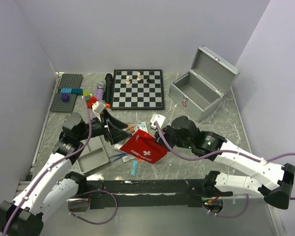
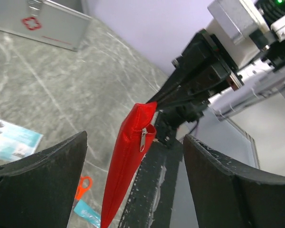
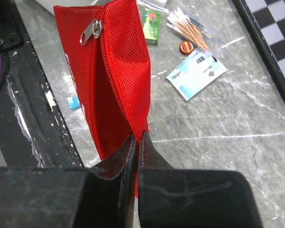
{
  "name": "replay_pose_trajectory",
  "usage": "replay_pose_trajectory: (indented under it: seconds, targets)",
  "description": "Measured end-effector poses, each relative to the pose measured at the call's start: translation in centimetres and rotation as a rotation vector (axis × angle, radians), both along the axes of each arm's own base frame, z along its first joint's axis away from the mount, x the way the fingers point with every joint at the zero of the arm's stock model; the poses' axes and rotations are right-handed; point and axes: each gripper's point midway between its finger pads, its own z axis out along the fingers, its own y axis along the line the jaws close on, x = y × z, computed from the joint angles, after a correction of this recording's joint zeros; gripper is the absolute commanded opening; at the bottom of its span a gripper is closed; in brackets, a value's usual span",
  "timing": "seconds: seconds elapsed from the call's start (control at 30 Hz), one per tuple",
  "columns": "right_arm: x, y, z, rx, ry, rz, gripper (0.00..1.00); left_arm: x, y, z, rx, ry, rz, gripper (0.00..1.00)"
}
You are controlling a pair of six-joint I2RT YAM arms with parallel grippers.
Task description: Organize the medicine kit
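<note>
The medicine kit [image 1: 183, 93] is a silver-grey metal case standing at the back right with its lid up; its front with the red emblem [image 2: 32, 23] shows in the left wrist view. A flat red first-aid pouch [image 1: 143, 148] hangs over the table's middle. My right gripper [image 3: 137, 137] is shut on one corner of the pouch [image 3: 116, 76] and holds it up. My left gripper [image 2: 135, 138] is open, its wide black fingers either side of the pouch's zipper end [image 2: 128, 156] without touching it. The zipper pull [image 2: 143, 138] hangs loose.
A chessboard [image 1: 137, 91] with a few pieces lies at the back, a grey brick plate [image 1: 74, 80] to its left. A shallow grey tray [image 1: 91, 157] sits near the left arm. Cotton swabs [image 3: 190, 31], a packet [image 3: 195, 73] and orange scissors [image 2: 83, 185] lie under the pouch.
</note>
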Motion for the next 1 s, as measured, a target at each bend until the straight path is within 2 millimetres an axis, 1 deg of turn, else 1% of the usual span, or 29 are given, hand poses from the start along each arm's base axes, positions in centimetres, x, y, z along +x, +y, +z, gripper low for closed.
replay_pose_trajectory:
  seconds: [0.13,0.27,0.53,0.7,0.73,0.8,0.83,0.9,0.93,1.0]
  targets:
    - [-0.6,0.2,0.3,-0.008,-0.026,0.034,0.00,-0.8,-0.9,-0.5,0.012,0.023,-0.069,0.82]
    - [-1.0,0.5,0.0,-0.035,-0.040,0.056,0.00,-0.5,-1.7,-1.2,0.038,0.064,-0.093,0.79]
    - [-1.3,1.0,-0.4,-0.084,-0.066,0.083,0.00,-0.6,-2.5,-1.2,0.064,0.067,-0.126,0.66]
    - [-1.3,1.0,-0.6,-0.101,-0.078,0.087,0.00,-1.1,-3.3,-2.6,0.102,0.098,-0.158,0.59]
    - [-1.3,1.0,-0.6,-0.104,-0.079,0.088,0.00,-1.2,-3.4,-2.9,0.112,0.105,-0.161,0.56]
    - [-1.3,1.0,-0.7,-0.110,-0.083,0.088,0.00,-1.3,-3.6,-3.6,0.132,0.116,-0.167,0.39]
    - [-1.2,1.0,-0.7,-0.112,-0.085,0.088,0.00,-1.4,-3.7,-3.8,0.140,0.120,-0.167,0.33]
    - [-1.3,1.0,-0.8,-0.118,-0.087,0.091,0.00,-1.4,-3.8,-4.2,0.156,0.130,-0.168,0.22]
    - [-1.3,1.0,-0.9,-0.122,-0.085,0.092,0.00,-1.4,-3.8,-4.4,0.162,0.131,-0.170,0.19]
    - [-1.3,1.0,-1.1,-0.130,-0.084,0.094,0.00,-1.3,-3.9,-4.4,0.168,0.133,-0.168,0.08]
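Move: The red first aid pouch already hangs from the right fingers, its free zip end some 5 cm to the left hand's right, 1 cm back and about 4 cm below it. From the right hand that end lies about 10 cm left and 1 cm ahead. On the table roughly 22 cm beneath the left hand are the blue packet, 12 cm ahead and 6 cm right, and the orange scissors, 7 cm back and 6 cm right. The left hand sinks and goes right towards the pouch's zip end, about 6 cm in all and slightly back, its fingertips dipping some 10 degrees as its wide-open fingers close around the red edge beside the zip pull and pinch it. The right hand keeps its shut grip on the other end, holding the pouch aloft while easing about 1.5 cm back, left and down. ##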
